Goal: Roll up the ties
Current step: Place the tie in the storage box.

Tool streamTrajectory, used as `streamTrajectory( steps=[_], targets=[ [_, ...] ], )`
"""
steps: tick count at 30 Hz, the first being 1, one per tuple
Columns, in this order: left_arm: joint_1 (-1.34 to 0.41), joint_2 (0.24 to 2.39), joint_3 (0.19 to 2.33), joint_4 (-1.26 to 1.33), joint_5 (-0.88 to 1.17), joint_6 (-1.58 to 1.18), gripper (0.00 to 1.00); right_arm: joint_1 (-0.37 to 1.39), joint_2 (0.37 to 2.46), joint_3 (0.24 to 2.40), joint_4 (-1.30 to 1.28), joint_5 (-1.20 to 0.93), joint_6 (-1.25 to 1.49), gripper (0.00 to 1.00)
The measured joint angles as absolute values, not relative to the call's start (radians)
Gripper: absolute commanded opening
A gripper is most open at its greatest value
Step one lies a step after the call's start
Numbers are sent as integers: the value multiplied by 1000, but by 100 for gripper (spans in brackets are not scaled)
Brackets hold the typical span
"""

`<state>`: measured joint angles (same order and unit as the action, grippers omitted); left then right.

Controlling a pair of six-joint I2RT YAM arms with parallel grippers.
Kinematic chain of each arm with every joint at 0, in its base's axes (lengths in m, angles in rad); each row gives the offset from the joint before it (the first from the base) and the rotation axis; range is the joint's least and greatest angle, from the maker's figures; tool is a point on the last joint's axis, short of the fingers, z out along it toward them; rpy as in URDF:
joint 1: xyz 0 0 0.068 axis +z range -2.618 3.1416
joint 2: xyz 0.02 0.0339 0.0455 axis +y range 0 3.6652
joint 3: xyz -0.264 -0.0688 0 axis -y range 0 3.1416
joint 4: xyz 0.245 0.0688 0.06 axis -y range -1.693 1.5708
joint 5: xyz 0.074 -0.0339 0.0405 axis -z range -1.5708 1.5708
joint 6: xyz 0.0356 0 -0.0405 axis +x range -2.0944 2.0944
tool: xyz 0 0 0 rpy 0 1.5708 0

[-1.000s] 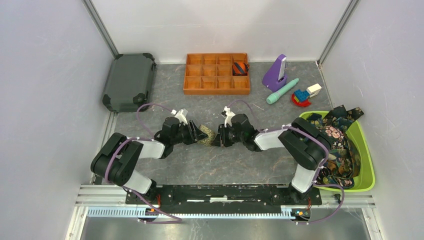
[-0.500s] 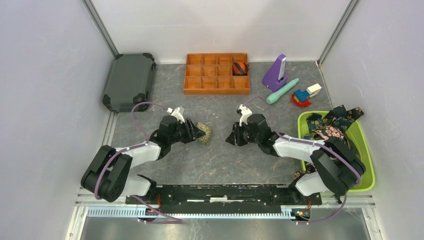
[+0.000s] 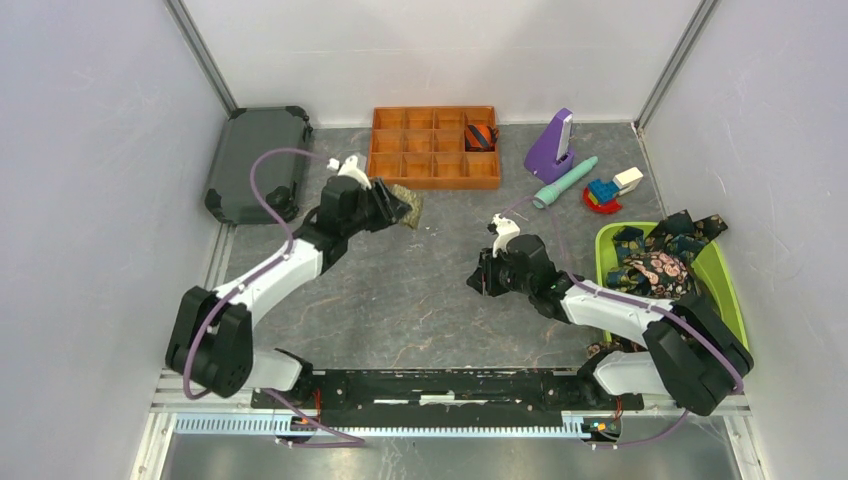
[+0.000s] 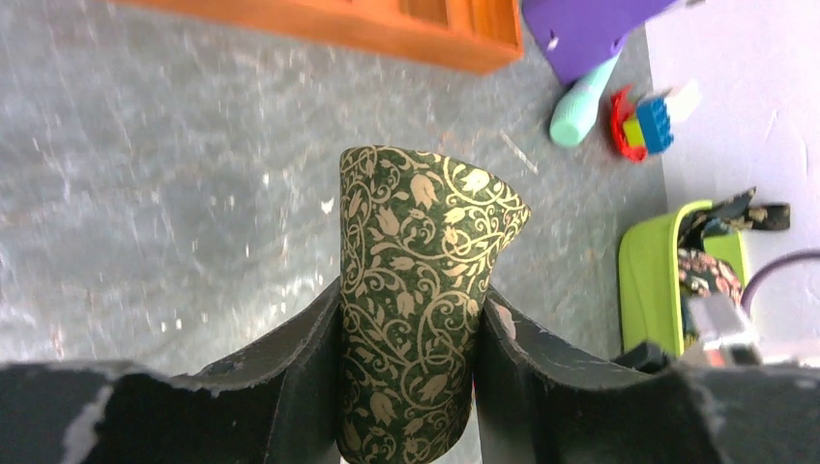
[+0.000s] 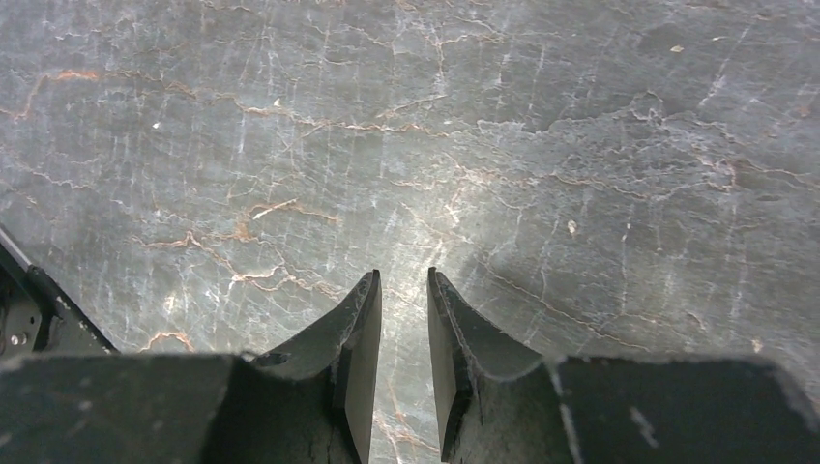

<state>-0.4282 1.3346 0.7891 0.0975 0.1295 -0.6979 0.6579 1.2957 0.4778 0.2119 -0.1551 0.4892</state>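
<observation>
A rolled olive-green tie [image 4: 425, 242] with a gold floral print stands upright between the fingers of my left gripper [image 4: 414, 293], which is shut on it. In the top view that gripper [image 3: 390, 208] holds the roll [image 3: 406, 204] above the table, just in front of the orange tray [image 3: 433, 182]. An orange-navy striped roll [image 3: 481, 135] lies in one tray compartment. More ties [image 3: 660, 272] are heaped in the green bin [image 3: 735, 330]. My right gripper [image 3: 483, 279] hovers low over bare table, its jaws [image 5: 403, 280] a narrow gap apart and empty.
A dark hard case [image 3: 258, 162] lies at the back left. At the back right are a purple wedge [image 3: 551, 146], a teal stick [image 3: 565, 182] and toy blocks [image 3: 606, 190]. Side walls close in on both sides.
My left arm has carried the green roll from the table's middle back toward the orange tray. My right gripper has left the roll and drawn back to the right.
</observation>
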Motion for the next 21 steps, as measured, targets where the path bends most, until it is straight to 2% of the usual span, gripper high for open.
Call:
streamTrajectory(
  steps=[6,21],
  targets=[
    [-375,1527,1052,32,92,-649,2,639,1287,466,202,-137,468,31],
    [-245,2194,1821,-152,53,-527,2,608,1293,443,209,-115,418,30]
  ],
)
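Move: The storage box's middle lies about 30 cm ahead of the left gripper, 7 cm to its right and 13 cm lower; its left-hand column sits equally far ahead but roughly 4 cm to the left. The orange rolled tie in the box is about 30 cm ahead and 19 cm right, 12 cm below; the grey case is some 20 cm ahead and 34 cm left, 9 cm below. From the right gripper the box's middle is around 40 cm ahead, 11 cm left and slightly lower. Carry the rolled gold-patterned tie, still pinched in the left gripper, swiftly forward about 25 cm to the left side of the storage box, arcing up a little first and then sinking some 5 cm. Swing the fingers about 10 degrees counter-clockwise, left side rolling up, and keep the grip. Ease the empty right gripper a couple of centimetres to its right and slightly down. ##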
